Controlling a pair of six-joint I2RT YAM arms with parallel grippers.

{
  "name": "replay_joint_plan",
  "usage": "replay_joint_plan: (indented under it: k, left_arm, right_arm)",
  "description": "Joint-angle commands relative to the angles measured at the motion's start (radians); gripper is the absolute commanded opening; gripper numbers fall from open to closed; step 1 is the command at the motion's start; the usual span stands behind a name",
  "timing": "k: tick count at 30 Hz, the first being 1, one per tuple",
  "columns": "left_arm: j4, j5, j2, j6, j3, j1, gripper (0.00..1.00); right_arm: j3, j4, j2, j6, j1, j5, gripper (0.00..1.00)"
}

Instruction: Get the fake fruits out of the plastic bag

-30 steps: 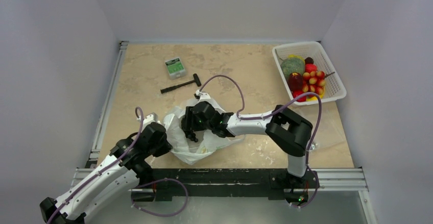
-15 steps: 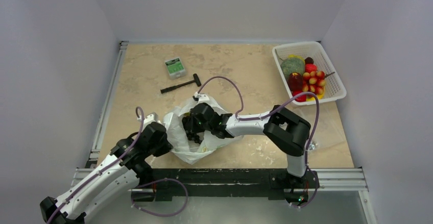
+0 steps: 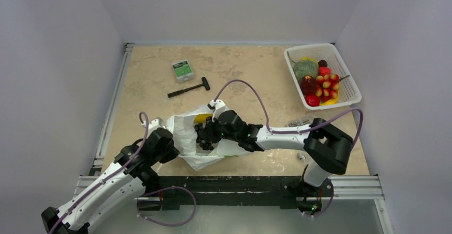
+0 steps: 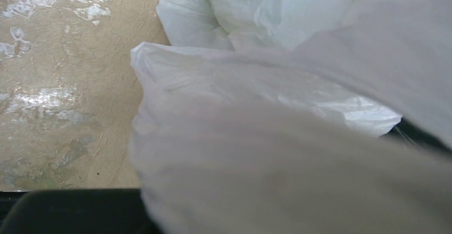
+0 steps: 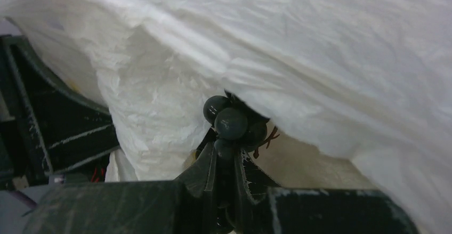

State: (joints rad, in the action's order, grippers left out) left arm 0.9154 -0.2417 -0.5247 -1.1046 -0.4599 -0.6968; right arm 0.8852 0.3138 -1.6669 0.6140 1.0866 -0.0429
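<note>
The white plastic bag (image 3: 184, 132) lies crumpled at the near middle of the table, its mouth facing right. My right gripper (image 3: 204, 135) sits in that mouth. In the right wrist view the right gripper (image 5: 226, 148) is shut on a bunch of dark fake grapes (image 5: 230, 122) under a fold of the bag (image 5: 320, 42). A yellow fruit (image 3: 202, 118) shows inside the bag behind it. My left gripper (image 3: 169, 140) is at the bag's left edge. In the left wrist view the bag (image 4: 277, 85) covers its jaws, and it holds the plastic.
A white basket (image 3: 292, 59) at the far right holds several fake fruits (image 3: 320, 79). A small clear box (image 3: 183, 70) and a black hammer (image 3: 189, 89) lie at the back left. A small clear item (image 3: 298, 121) lies by the right arm.
My right gripper has shut on the grapes inside the bag. The right arm's elbow has swung right and its wrist has drawn a little toward the near right. The left arm has not moved.
</note>
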Motion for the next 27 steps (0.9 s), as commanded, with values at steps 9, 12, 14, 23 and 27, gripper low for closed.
replay_joint_plan:
  k: [9,12,14,23,27]
  left_arm:
    - [0.058,-0.04,0.055,-0.029,-0.029,-0.004,0.0]
    - [0.064,-0.04,0.064,-0.033,-0.034,-0.005,0.0]
    - [0.078,-0.043,0.066,-0.036,-0.044,-0.004,0.0]
    - [0.173,-0.1,0.113,-0.027,-0.166,-0.004,0.0]
    - [0.207,-0.132,0.13,-0.029,-0.185,-0.004,0.0]
  right_arm:
    - [-0.057,0.143,0.17,-0.12,0.006,0.046,0.0]
    - [-0.008,0.135,0.155,-0.121,0.007,0.067,0.0]
    - [0.025,0.092,0.159,-0.127,0.007,0.013,0.0]
    - [0.049,-0.097,0.143,-0.15,0.006,-0.173,0.0]
    - [0.019,-0.102,0.17,-0.141,0.006,-0.196,0.0]
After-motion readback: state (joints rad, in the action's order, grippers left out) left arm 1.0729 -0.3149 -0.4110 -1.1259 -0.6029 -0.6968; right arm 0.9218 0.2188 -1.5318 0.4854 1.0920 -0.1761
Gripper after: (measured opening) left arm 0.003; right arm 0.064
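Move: The right hand already has the black grapes between its fingers inside the bag; the white basket they are bound for lies some 47 cm to its right, 24 cm ahead and about 5 cm lower. A yellow fruit sits in the bag about 8 cm straight ahead of that hand and 7 cm below, and the hammer some 19 cm ahead, 5 cm left. From the left hand, shut on the bag's rim, the grapes are about 8 cm ahead and 9 cm right, roughly level. Upward, drawing back a little at first and then swinging forward, the right hand lifts the pinched grapes about 7 cm off the bag's bottom, tilts roughly 10 degrees, then sinks slightly and edges right. The left hand keeps the rim pinched, easing left and, late on, raising it some 5 cm. ##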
